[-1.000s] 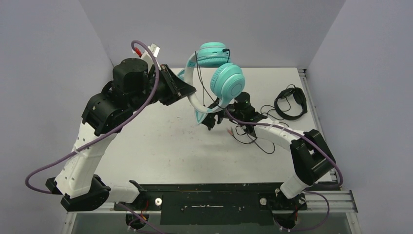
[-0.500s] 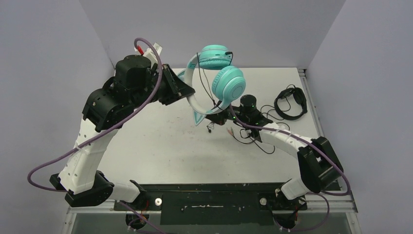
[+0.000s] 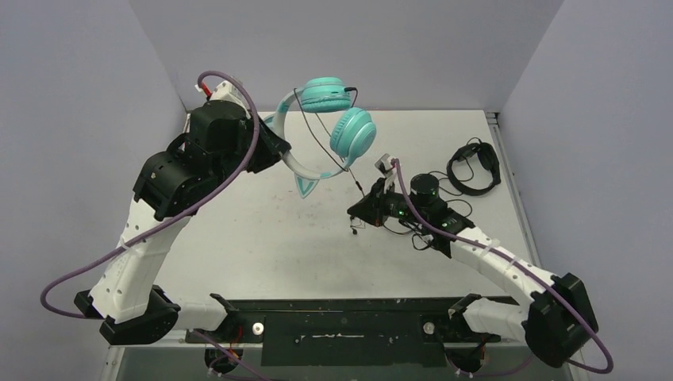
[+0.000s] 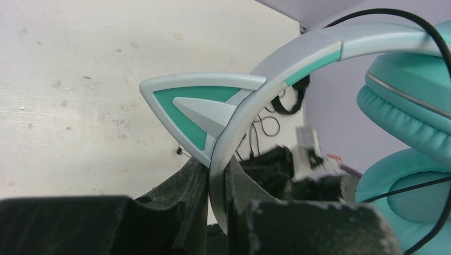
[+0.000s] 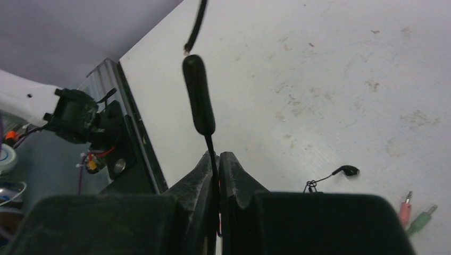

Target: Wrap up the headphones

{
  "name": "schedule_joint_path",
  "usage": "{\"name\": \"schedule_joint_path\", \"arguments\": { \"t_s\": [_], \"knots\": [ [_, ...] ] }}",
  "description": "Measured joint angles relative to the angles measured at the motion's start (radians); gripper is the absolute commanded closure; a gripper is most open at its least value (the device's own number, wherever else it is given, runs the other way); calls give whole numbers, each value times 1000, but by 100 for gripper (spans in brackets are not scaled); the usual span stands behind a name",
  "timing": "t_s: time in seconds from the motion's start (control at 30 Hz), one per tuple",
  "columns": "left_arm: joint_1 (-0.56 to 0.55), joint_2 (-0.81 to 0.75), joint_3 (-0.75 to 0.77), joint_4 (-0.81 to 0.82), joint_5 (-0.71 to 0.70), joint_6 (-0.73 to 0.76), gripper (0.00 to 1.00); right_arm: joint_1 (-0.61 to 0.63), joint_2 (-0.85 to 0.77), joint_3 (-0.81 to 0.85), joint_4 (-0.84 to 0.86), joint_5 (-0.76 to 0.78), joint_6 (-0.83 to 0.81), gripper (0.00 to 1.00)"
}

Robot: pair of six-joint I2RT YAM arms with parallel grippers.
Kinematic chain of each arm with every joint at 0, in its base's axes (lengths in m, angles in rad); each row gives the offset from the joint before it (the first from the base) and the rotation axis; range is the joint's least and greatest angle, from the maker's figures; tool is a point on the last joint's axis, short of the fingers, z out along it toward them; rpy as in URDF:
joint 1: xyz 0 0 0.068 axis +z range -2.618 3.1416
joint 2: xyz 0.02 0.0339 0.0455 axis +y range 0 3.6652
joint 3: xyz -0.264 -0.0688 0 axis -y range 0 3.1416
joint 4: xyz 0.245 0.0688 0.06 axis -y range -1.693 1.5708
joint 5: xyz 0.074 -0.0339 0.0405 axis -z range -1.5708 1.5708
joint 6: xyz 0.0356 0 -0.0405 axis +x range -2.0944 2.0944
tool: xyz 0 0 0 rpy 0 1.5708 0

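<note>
The teal headphones [image 3: 352, 133] hang in the air above the back of the table, ear cups [image 4: 407, 109] to the right. My left gripper [image 3: 279, 152] is shut on their pale headband [image 4: 219, 175], just below a cat-ear point [image 4: 194, 105]. A thin black cable [image 3: 361, 181] runs down from the upper cup to my right gripper [image 3: 355, 213]. In the right wrist view the right gripper [image 5: 218, 162] is shut on that cable [image 5: 211, 144], just below a black inline capsule [image 5: 198, 98].
All-black headphones [image 3: 474, 167] lie at the back right of the table [image 3: 254, 238], with loose black cable [image 3: 421, 236] trailing toward my right arm. Pink and green jack plugs [image 5: 407, 204] and a small black earbud tip [image 5: 348, 170] lie on the surface.
The left arm carried the headphones left and slightly back. The right gripper shut on the cable and drew back toward the near side, its arm swinging out to the right.
</note>
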Motion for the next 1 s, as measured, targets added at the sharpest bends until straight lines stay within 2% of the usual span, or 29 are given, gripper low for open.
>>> {"name": "schedule_joint_path", "arguments": {
  "t_s": [0.13,0.27,0.37,0.47,0.67,0.83,1.0],
  "knots": [
    [39,-8,-37,16,-108,26,100,61,-158,-1,-111,22,25,100],
    [148,6,-52,21,-133,77,100,98,-278,10,-212,44,48,100],
    [225,26,-87,28,-132,109,100,117,-295,62,-301,63,51,100],
    [248,45,-152,63,-130,145,100,123,-290,151,-421,74,44,100],
    [249,111,-208,127,-119,221,100,126,-197,418,-636,66,-13,100],
    [249,163,-219,128,-122,274,100,126,-23,652,-806,24,-100,100],
    [251,203,-229,112,-124,297,100,126,111,768,-946,-30,-172,100]
  ]
}}
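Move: My left hand grips the middle of the headphones' band; the earcups hang out about 6 cm ahead and 8 cm to its right, near its height, and the cable's inline remote is 13 cm right, level ahead, 17 cm lower. From my right hand, pinching that cable, the earcups are 8 cm ahead, 2 cm left, 23 cm up; remote 2 cm ahead, 1 cm right, 5 cm up; earbuds 9 cm ahead, 1 cm right, 21 cm below. I swing the headphones forward and left with my left hand, then carry them on forward and down, some 14 cm lower in all, rolling its left side up nearly 30 degrees. My right hand keeps its pinch on the cable and draws it back about 7 cm while lifting, climbs steeply, then eases forward and left with a small dip; both grippers stay shut. ##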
